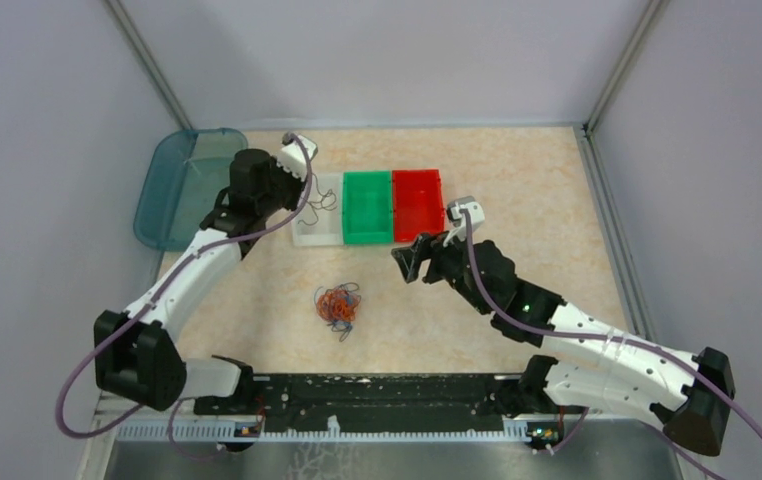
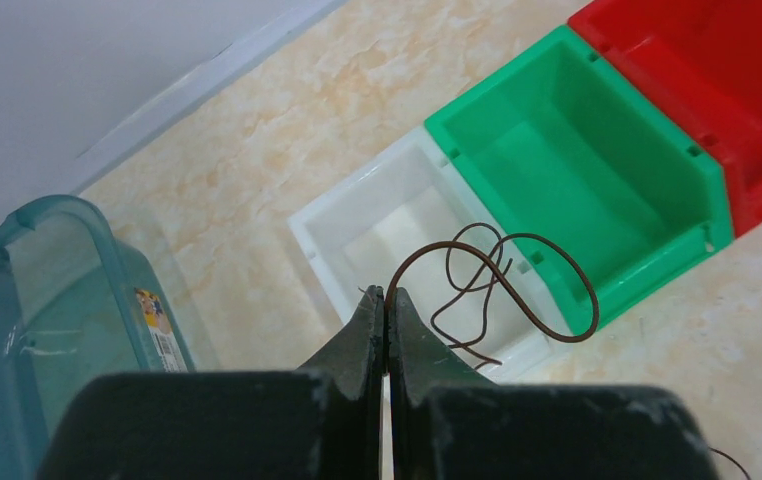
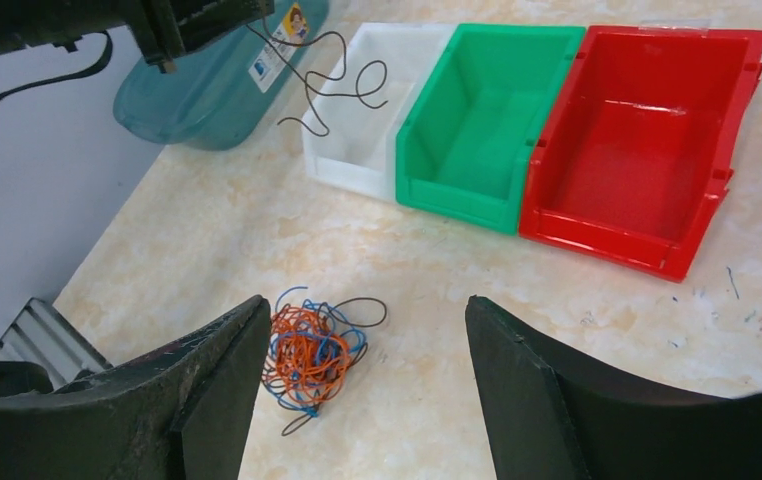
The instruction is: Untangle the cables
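A clump of tangled cables [image 1: 338, 305], orange, blue and dark brown, lies on the table in front of the bins. In the right wrist view the clump [image 3: 309, 355] sits just inside the left finger of my right gripper [image 3: 367, 305], which hovers to the right of it, open and empty. My left gripper [image 2: 387, 295] is shut on one end of a single dark brown cable [image 2: 444, 244]. That cable curls out and dangles over the white bin [image 2: 357, 215]. From above, the left gripper [image 1: 305, 190] hangs over the white bin [image 1: 315, 235], and the right gripper [image 1: 404, 262] is right of the clump.
Three bins stand in a row at the back: white, green [image 1: 368, 207] and red [image 1: 417, 203]. A teal translucent tub [image 1: 182, 185] rests at the far left against the wall. Grey walls enclose the table on three sides.
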Controlling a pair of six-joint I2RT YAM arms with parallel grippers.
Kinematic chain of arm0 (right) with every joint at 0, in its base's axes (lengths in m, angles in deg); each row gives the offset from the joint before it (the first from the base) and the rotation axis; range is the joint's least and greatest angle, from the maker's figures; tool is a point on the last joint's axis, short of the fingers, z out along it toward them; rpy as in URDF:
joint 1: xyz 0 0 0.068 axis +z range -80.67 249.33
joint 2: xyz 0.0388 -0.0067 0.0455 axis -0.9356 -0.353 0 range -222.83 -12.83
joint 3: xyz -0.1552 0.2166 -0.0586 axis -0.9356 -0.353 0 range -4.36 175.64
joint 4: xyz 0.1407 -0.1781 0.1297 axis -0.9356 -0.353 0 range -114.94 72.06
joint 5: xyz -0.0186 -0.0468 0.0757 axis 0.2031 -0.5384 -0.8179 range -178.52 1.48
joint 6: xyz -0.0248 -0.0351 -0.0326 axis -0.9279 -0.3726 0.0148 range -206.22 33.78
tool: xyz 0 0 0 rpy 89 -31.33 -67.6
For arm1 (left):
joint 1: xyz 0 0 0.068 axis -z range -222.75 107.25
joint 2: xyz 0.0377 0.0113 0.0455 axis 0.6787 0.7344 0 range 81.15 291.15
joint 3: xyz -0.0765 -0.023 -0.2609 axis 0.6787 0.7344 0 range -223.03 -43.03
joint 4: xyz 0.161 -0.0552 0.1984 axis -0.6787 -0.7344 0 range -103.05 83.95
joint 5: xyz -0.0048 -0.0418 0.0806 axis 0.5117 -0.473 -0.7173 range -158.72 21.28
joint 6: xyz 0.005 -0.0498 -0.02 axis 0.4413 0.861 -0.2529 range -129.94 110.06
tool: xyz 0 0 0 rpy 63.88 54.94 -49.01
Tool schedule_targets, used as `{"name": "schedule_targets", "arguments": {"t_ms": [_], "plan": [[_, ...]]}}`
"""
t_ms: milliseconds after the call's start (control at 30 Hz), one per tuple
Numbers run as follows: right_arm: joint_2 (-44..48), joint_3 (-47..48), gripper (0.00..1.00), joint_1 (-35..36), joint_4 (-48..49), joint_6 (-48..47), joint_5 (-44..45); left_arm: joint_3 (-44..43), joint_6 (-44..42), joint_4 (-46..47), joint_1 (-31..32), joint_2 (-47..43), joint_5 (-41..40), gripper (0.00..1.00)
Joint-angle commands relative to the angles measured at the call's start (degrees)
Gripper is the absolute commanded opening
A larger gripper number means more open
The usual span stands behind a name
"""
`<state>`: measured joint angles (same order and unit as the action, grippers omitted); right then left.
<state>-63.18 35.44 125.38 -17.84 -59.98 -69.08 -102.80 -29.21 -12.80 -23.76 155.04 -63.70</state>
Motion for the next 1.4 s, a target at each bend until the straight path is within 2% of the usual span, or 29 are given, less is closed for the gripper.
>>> {"name": "schedule_targets", "arguments": {"t_ms": [0, 200, 433, 500, 600, 700, 767, 900, 967, 1067, 1133, 1367], "plan": [[1.41, 1.30, 0.72, -0.57, -0.16, 0.65, 3.01, 0.53, -2.78, 6.93, 0.09, 4.10, -6.03, 0.00], [1.21, 1.61, 0.72, -0.57, -1.32, 1.00, 2.85, 0.55, -3.71, 14.05, -0.21, 10.98, -9.07, 0.00], [1.66, 1.69, 0.72, -0.66, -2.20, 0.81, 2.82, -0.13, -3.89, 16.78, -0.26, 17.76, -10.08, 0.01], [1.54, 1.61, 0.72, -0.68, -2.18, 0.70, 2.50, -0.28, -4.02, 17.03, -0.26, 19.28, -9.74, 0.09], [1.20, 1.84, 0.72, -0.67, -2.21, 0.41, 1.91, -2.38, -4.44, 14.24, -0.26, 21.77, -8.11, 0.38], [0.55, 2.22, 0.72, -0.71, -2.34, -0.01, 1.49, -4.82, -4.39, 10.71, -0.35, 23.40, -7.34, 0.57], [0.07, 2.50, 0.72, -0.77, -2.36, -0.36, 0.98, -5.64, -4.66, 9.54, -0.43, 23.52, -7.09, 0.63], [-0.74, 2.84, 0.72, -0.77, -2.67, -0.40, 0.01, -6.94, -4.42, 7.24, -1.05, 21.92, -5.69, 0.67], [-1.00, 2.84, 0.72, -0.80, -2.43, -0.40, -0.73, -7.85, -3.89, 4.89, -1.71, 20.51, -3.26, 0.70], [-2.21, 3.01, 0.72, -0.83, -2.06, -1.25, -2.50, -10.49, -3.72, -2.90, -1.91, 17.97, 2.03, 0.86], [-4.03, 2.97, 0.72, -0.80, -1.18, -1.90, -4.57, -10.87, -5.05, -8.71, -2.06, 15.25, 7.22, 0.90], [-12.24, 3.29, 0.68, -0.77, 1.87, -0.56, -10.58, -3.13, -20.10, -32.45, -2.16, 3.11, 29.92, 0.92]]}}
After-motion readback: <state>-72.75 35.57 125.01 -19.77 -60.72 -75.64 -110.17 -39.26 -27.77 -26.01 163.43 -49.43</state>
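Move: Ahead of the left hand, which already pinches the brown cable, the white bin's middle lies about 7 cm out, 2 cm right and 21 cm below. The green bin adjoins it, 12 cm farther right; the teal basket sits some 26 cm left of the hand and 11 cm ahead. From the empty, open right hand, the cable tangle is roughly 17 cm left, 2 cm ahead, 23 cm below; the green bin is 24 cm ahead, 10 cm left. Lowering the brown cable into the white bin, the left hand sinks about 11 cm while reaching 7 cm forward, opens wide to let go, then draws back and up, tipping down and turning clockwise. The right hand barely shifts at first, then sinks and eases left towards the tangle, ending some 5 cm lower with fingers still open. ##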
